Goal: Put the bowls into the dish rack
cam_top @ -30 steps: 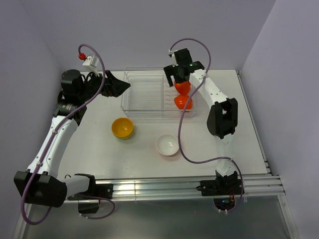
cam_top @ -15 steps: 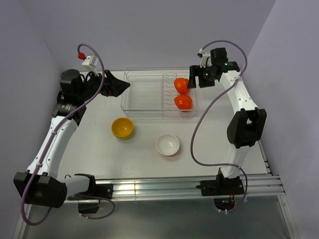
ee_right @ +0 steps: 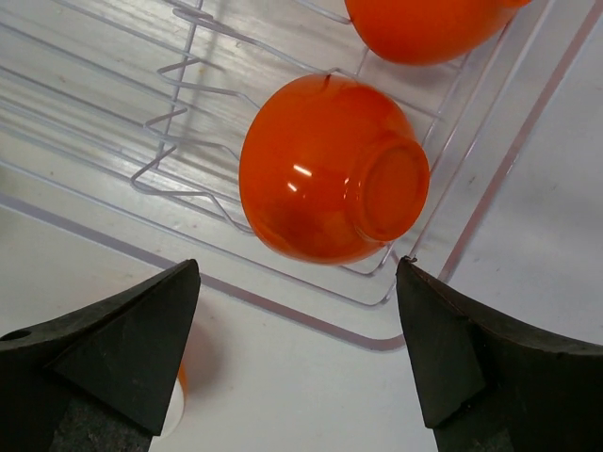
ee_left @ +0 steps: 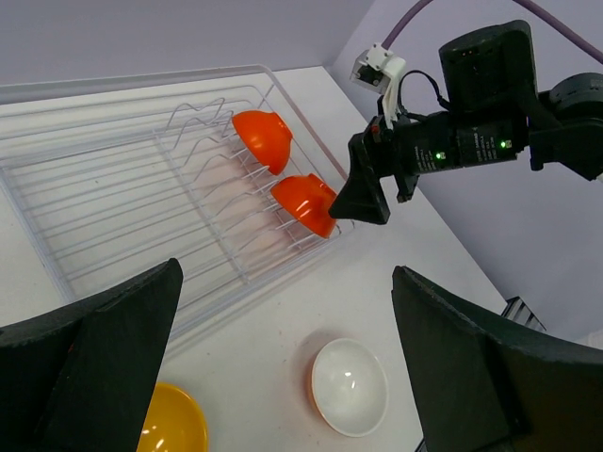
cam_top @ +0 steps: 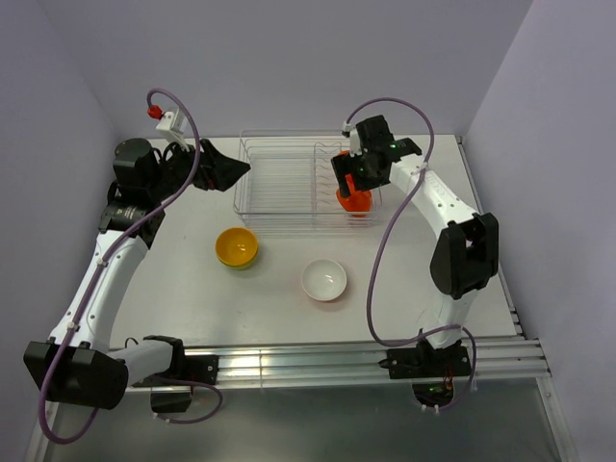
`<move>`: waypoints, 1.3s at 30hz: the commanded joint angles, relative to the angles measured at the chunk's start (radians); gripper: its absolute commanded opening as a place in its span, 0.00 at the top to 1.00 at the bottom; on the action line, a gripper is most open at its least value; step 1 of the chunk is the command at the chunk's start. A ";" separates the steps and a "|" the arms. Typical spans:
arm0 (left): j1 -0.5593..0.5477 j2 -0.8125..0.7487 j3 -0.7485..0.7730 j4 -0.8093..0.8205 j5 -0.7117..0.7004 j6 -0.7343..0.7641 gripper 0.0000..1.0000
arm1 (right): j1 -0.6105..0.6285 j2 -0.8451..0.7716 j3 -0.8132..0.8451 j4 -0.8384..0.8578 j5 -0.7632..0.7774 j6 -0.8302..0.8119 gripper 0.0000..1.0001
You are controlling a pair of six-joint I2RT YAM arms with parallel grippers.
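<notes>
Two red-orange bowls (ee_left: 264,134) (ee_left: 303,203) stand on edge in the right part of the clear dish rack (cam_top: 274,178). My right gripper (cam_top: 348,183) hangs open just above the nearer one (ee_right: 330,184); nothing is between its fingers (ee_right: 122,339). The farther bowl (ee_right: 424,24) shows at the top of the right wrist view. A yellow-orange bowl (cam_top: 237,246) and a bowl with a white inside (cam_top: 323,279) sit upright on the table in front of the rack. My left gripper (cam_top: 234,168) is open and empty at the rack's left end, high above the table.
The rack's left section (ee_left: 94,188) holds only its thin ribs. The right arm's black wrist (ee_left: 377,184) leans over the rack's right end. Purple walls close in the table on three sides, and a metal rail (cam_top: 318,361) runs along the near edge.
The right arm swung out to the right of the rack, then came back over the nearer red-orange bowl. The left arm has barely moved. The bowls have not shifted.
</notes>
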State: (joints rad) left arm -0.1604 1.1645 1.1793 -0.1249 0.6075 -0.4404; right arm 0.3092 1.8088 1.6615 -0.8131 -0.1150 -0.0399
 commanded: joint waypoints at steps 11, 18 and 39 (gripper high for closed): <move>0.004 -0.008 0.000 0.004 0.009 0.016 0.00 | 0.113 0.060 0.064 0.040 0.291 -0.002 0.07; 0.004 -0.017 -0.009 0.004 0.005 0.016 0.01 | 0.130 0.109 0.081 0.043 0.317 0.006 0.06; 0.004 -0.019 -0.021 0.005 0.005 0.023 0.01 | 0.154 0.159 0.064 0.071 0.380 0.008 0.09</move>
State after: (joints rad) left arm -0.1604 1.1645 1.1648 -0.1474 0.6067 -0.4305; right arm 0.4526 1.9701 1.7035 -0.7834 0.2375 -0.0422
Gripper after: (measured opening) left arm 0.994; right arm 0.912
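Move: The lower red bowl, lying on its side in the rack, is about 3 cm ahead of the right hand, neither left nor right of it and some 7 cm below. The upper red bowl is roughly 12 cm ahead, in line sideways and just as low; the white bowl sits on the table 15 cm back, 7 cm left and 13 cm down. From the left hand the lower bowl is around 13 cm ahead, 20 cm right and 28 cm below. Down onto the lower red bowl goes the open right hand, sinking about 5 cm while easing a couple of centimetres forward and slightly left. Meanwhile it rolls nearly 20 degrees, its left side dropping, so the fingers lose their leftward slant. They stay wide and come to straddle the bowl, one beside its rim side and one beside its foot. ##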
